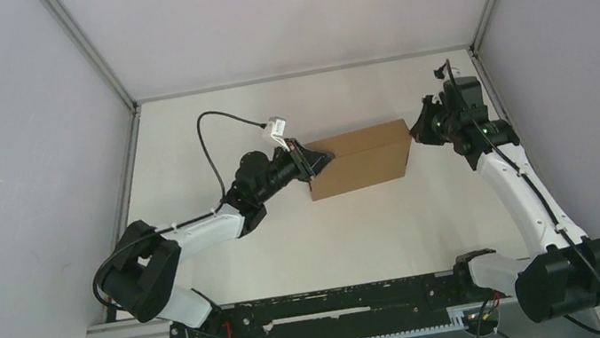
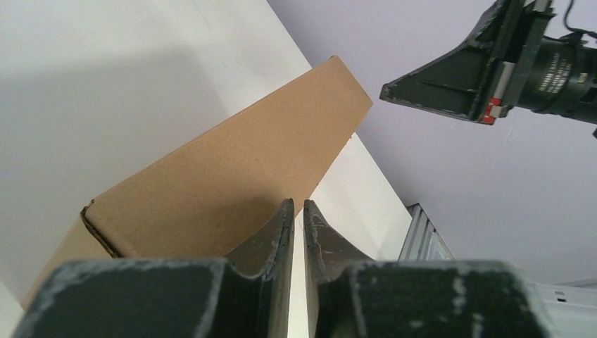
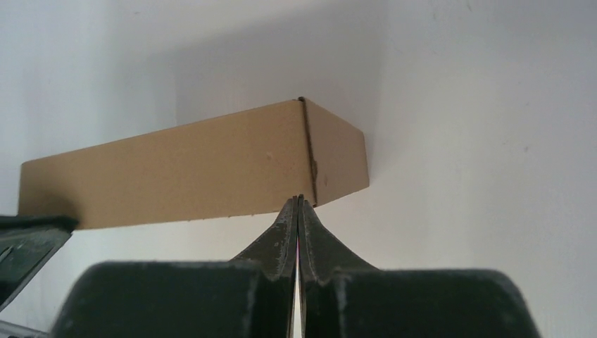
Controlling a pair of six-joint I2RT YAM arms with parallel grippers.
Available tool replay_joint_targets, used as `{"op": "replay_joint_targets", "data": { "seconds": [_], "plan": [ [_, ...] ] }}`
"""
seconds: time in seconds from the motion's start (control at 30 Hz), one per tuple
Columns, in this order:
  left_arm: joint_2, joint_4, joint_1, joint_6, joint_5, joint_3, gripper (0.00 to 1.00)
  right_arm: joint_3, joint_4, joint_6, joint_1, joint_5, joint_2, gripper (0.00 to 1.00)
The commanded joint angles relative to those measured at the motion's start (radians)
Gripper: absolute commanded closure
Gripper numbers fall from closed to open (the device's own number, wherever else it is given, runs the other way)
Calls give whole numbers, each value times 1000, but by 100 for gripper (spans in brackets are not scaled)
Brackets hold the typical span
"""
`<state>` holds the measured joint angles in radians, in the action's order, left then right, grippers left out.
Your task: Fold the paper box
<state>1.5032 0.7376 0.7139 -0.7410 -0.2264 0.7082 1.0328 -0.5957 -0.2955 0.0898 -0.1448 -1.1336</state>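
The paper box (image 1: pixel 362 158) lies folded shut as a long brown block in the middle of the white table. It also shows in the left wrist view (image 2: pixel 232 176) and the right wrist view (image 3: pixel 176 169). My left gripper (image 1: pixel 326 158) sits at the box's left end, its tips level with the top face. In the left wrist view this gripper (image 2: pixel 298 204) shows only a thin slit between its fingers, with nothing in it. My right gripper (image 1: pixel 413 132) is shut and empty at the box's right end. Its tips (image 3: pixel 298 199) meet just below the near right corner.
Grey enclosure walls and metal frame posts (image 1: pixel 125 105) close in the table on the left, back and right. A black cable (image 1: pixel 207 142) loops above the left arm. The mounting rail (image 1: pixel 326 304) with both arm bases runs along the near edge.
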Motion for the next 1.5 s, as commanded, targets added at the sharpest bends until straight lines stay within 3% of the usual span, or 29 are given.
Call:
{"op": "replay_joint_targets", "data": {
  "seconds": [0.0, 0.47, 0.7, 0.97, 1.47],
  "plan": [
    [35, -206, -52, 101, -26, 22, 84, 86, 5, 13, 43, -20, -14, 95],
    [84, -235, -88, 147, -94, 87, 83, 92, 45, 13, 129, -4, -156, 97],
    [31, -269, -107, 141, -112, 102, 69, 46, 57, 7, 138, 8, -159, 97],
    [-106, -430, -149, 183, -102, 168, 63, 47, 74, -7, 136, -8, -177, 97],
    [-152, -430, -200, 178, -102, 116, 65, 46, 82, -13, 140, -19, -191, 97]
  ]
}}
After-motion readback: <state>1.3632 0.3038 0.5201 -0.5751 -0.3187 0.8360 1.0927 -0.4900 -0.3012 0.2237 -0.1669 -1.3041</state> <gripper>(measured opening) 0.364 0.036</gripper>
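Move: The paper box stands on its long side. For the left gripper, the front top left corner of the box is about 5 cm left, 1 cm back and 1 cm lower; the middle of the box is some 6 cm right, 2 cm ahead and 10 cm below. For the right gripper, the lid edge spot near the right end is about 4 cm left, level with the hand and 1 cm below; the box's middle is roughly 12 cm left, level and 10 cm below. Hop the right gripper about 5 cm left over the box's right end, lifting roughly 2 cm, then lower its shut fingers onto the lid's front edge and hold there, creeping slightly forward. Meanwhile nudge the left gripper forward 2 cm against the box's top front edge, then part its fingers a little and slide it some 6 cm left and slightly up to the left corner. ##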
